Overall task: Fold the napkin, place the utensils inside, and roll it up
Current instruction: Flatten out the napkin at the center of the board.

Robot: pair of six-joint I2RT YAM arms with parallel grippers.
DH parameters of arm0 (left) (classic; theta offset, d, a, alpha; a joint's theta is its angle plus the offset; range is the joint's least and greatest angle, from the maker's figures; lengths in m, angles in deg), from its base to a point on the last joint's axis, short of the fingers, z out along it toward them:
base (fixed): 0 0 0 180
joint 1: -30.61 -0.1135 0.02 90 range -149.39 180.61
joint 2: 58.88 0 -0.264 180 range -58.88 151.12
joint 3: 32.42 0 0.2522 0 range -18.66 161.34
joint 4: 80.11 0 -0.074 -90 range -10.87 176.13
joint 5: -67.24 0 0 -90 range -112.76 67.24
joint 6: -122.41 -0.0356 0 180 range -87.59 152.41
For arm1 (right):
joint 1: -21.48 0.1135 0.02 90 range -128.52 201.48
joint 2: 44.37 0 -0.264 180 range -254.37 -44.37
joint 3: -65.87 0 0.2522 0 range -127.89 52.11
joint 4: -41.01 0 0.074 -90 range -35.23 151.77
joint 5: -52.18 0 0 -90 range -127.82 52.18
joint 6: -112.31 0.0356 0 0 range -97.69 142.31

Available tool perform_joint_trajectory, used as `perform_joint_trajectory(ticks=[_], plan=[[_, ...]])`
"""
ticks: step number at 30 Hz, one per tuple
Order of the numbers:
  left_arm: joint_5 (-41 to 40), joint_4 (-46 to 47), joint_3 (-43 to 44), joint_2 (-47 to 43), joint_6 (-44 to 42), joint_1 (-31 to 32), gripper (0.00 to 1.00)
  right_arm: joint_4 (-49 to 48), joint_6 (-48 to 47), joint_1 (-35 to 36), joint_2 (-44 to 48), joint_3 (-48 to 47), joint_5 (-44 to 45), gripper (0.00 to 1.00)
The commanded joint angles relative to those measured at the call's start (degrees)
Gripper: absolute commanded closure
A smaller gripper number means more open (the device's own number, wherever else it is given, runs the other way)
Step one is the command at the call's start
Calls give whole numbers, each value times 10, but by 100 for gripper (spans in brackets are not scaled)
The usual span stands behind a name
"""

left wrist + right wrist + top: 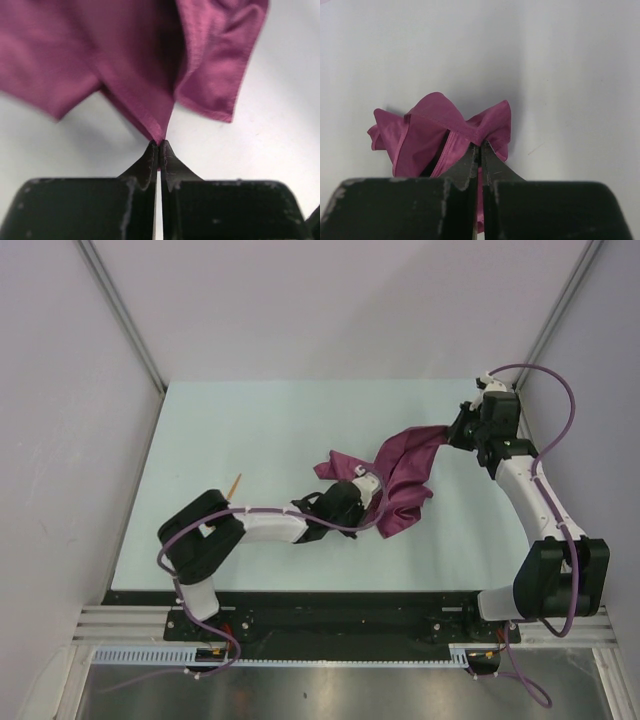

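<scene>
The plum napkin (403, 472) hangs crumpled between my two grippers over the middle right of the table. My left gripper (362, 487) is shut on one edge of it; in the left wrist view the cloth (150, 60) runs up from the closed fingertips (160, 144). My right gripper (462, 430) is shut on another corner at the far right; in the right wrist view the cloth (435, 135) bunches at the pinched tips (480, 146). The orange spoon (235, 483) lies on the table at the left, its bowl hidden behind my left arm.
The pale table (250, 430) is walled by grey panels on the left, back and right. My left arm (215, 535) lies low across the near left of the table. My right arm (535, 500) stands along the right edge.
</scene>
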Motion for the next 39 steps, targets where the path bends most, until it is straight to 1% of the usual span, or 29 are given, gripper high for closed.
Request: perform_joint_trajectory(ticks=[1,2,4,5,7,8,10,11,14,15,17,18,20,24,26,29,30,31,33,34,35,37,38,39], plan=[[-124,-45,-15,-131,5,-11,100,17,-30,-4,41,-37,14,100],[-156,-53,-16,-186,-4,-22,100,23,-33,-4,48,-46,18,100],[-184,-78,-12,-239,-14,-39,100,28,-46,-4,72,-59,18,100],[-203,-96,-10,-286,-25,-62,100,34,-50,-3,79,-71,14,100],[-211,-126,6,-335,-41,-92,100,39,-58,-1,107,-86,13,100],[-218,-136,14,-380,-47,-120,100,42,-61,-1,119,-101,11,100],[-225,-156,41,-418,-79,-142,100,44,-79,7,153,-115,3,100],[-228,-161,52,-456,-94,-154,100,44,-87,10,165,-123,3,100],[-246,-173,109,-502,-162,-158,100,38,-121,37,218,-151,17,100],[-254,-186,147,-526,-172,-158,100,35,-129,44,233,-165,19,100],[-262,-210,196,-538,-190,-158,100,24,-143,63,273,-177,19,100],[-266,-241,249,-545,-196,-158,100,19,-159,68,286,-190,17,100],[-264,-265,314,-551,-208,-158,100,6,-172,79,314,-206,8,100],[-254,-284,367,-570,-227,-158,100,-4,-182,79,329,-245,0,100],[-269,-282,373,-565,-239,-159,100,-4,-192,80,318,-261,8,100],[-291,-286,394,-524,-260,-160,100,-2,-204,78,263,-267,34,100],[-292,-284,396,-514,-265,-162,100,-2,-207,76,230,-267,41,100],[-291,-279,396,-504,-275,-172,100,-2,-208,74,209,-265,42,100],[-267,-276,394,-476,-264,-199,100,-1,-209,70,159,-259,43,100],[-251,-277,391,-466,-255,-237,100,-2,-208,70,145,-256,45,100],[-208,-277,378,-458,-241,-258,100,-4,-210,70,134,-248,48,100],[-179,-260,353,-455,-213,-308,100,-10,-215,69,106,-239,57,100],[-151,-238,324,-455,-207,-324,100,-12,-218,68,98,-231,61,100],[-130,-232,315,-453,-191,-341,100,-18,-219,67,92,-228,70,100]])
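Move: I already pinch one napkin corner in each hand, the left just above the board, the right some 20 cm over it. The crumpled napkin's middle lies about 12 cm ahead and 8 cm right of my left hand; from my right it is about 4 cm back, 15 cm left and 17 cm below. From my left hand, the loose flap is about 16 cm ahead and 11 cm left, the orange spoon some 8 cm ahead and 36 cm left. I sweep my left hand high up and out to the left, over 50 cm up and nearly 30 cm across, away from my right, which rises too while drawing back about 20 cm. Both wrists tip their fingers upward, some 60 degrees. Then, keeping both corners pinched, I swing both hands forward again and start lowering them, the right hand farther on each count. ##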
